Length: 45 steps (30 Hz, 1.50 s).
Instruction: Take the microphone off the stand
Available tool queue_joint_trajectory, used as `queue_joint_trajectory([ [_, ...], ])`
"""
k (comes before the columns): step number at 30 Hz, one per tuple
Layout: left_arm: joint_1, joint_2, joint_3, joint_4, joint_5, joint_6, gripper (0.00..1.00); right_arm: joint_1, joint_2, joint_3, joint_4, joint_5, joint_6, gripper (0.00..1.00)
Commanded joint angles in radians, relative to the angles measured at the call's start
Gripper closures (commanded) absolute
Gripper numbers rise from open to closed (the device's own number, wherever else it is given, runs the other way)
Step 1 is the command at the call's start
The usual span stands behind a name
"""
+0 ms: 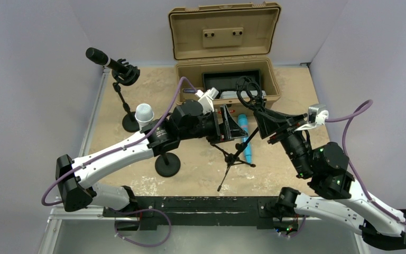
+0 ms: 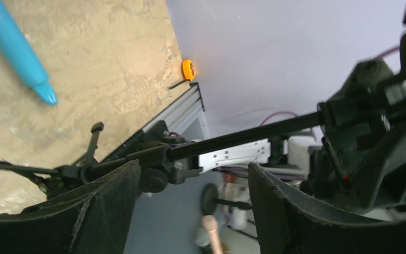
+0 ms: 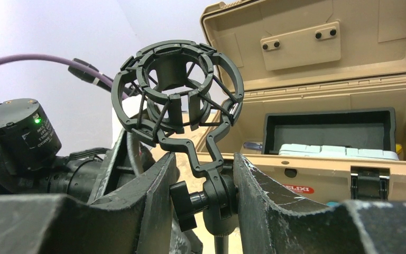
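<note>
A black tripod stand stands mid-table, and its shock mount is empty. A blue tube lies flat on the table beside the stand; it also shows in the left wrist view. My right gripper is shut on the stand's swivel joint, just below the empty mount. My left gripper is open and empty. The stand's pole crosses just past its fingertips.
An open tan case stands at the back. Back left, a black microphone sits in a second stand's mount. A silver-headed microphone on a round-base stand is beside my left arm. An orange object lies by the table's edge.
</note>
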Motion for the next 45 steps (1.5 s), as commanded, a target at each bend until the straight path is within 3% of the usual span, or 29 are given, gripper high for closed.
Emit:
queue_joint_trajectory([
  [1, 0.002, -0.020, 0.016, 0.094, 0.076, 0.386, 0.32, 0.002, -0.012, 0.022, 0.093, -0.004, 0.011, 1.00],
  [5, -0.001, -0.011, 0.002, 0.075, 0.104, 0.571, 0.37, 0.002, -0.012, 0.019, 0.096, -0.004, 0.014, 1.00],
  [10, -0.003, -0.015, -0.018, 0.084, 0.099, 0.643, 0.46, 0.002, -0.005, 0.015, 0.101, -0.001, 0.016, 1.00],
  [13, -0.007, -0.001, -0.004, 0.064, 0.112, 0.661, 0.52, 0.002, 0.003, 0.014, 0.105, 0.004, 0.013, 1.00],
  [21, -0.026, 0.011, -0.028, 0.051, 0.120, 0.657, 0.49, 0.002, 0.011, 0.014, 0.116, 0.011, 0.006, 1.00],
  [27, -0.053, 0.036, -0.022, 0.046, 0.111, 0.644, 0.53, 0.002, 0.006, 0.013, 0.118, 0.017, 0.003, 1.00],
  [34, -0.065, 0.060, -0.006, 0.019, 0.097, 0.643, 0.66, 0.002, 0.004, 0.011, 0.115, 0.015, 0.004, 1.00],
  [40, -0.065, 0.060, 0.002, -0.008, 0.072, 0.645, 0.69, 0.002, -0.003, 0.013, 0.113, 0.015, 0.008, 1.00],
  [42, -0.065, 0.063, 0.014, -0.029, 0.055, 0.643, 0.76, 0.002, 0.000, 0.014, 0.114, 0.012, 0.009, 1.00],
  [45, -0.065, 0.082, 0.066, -0.085, 0.028, 0.614, 0.96, 0.002, 0.005, 0.013, 0.116, 0.008, 0.008, 1.00],
])
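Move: The knob on the stand's pole lies about 6 cm below the left gripper, some 2 cm back and 1 cm to its right. From that same gripper, the tripod hub is roughly 12 cm down, 4 cm back and level sideways; the blue microphone lies on the table about 8 cm ahead, 5 cm right and 25 cm below. From the right gripper, the knob is about 16 cm down, 5 cm back and 5 cm left. Bring the open left gripper down about 5 cm and slightly back to the pole's knob, first rolling it some 35 degrees clockwise as seen along its fingers, then sinking while the fingers narrow, and pinch the knob between the fingertips. Keep the right gripper clamped at the top of the stand, almost still, so that the pole stays steady. ##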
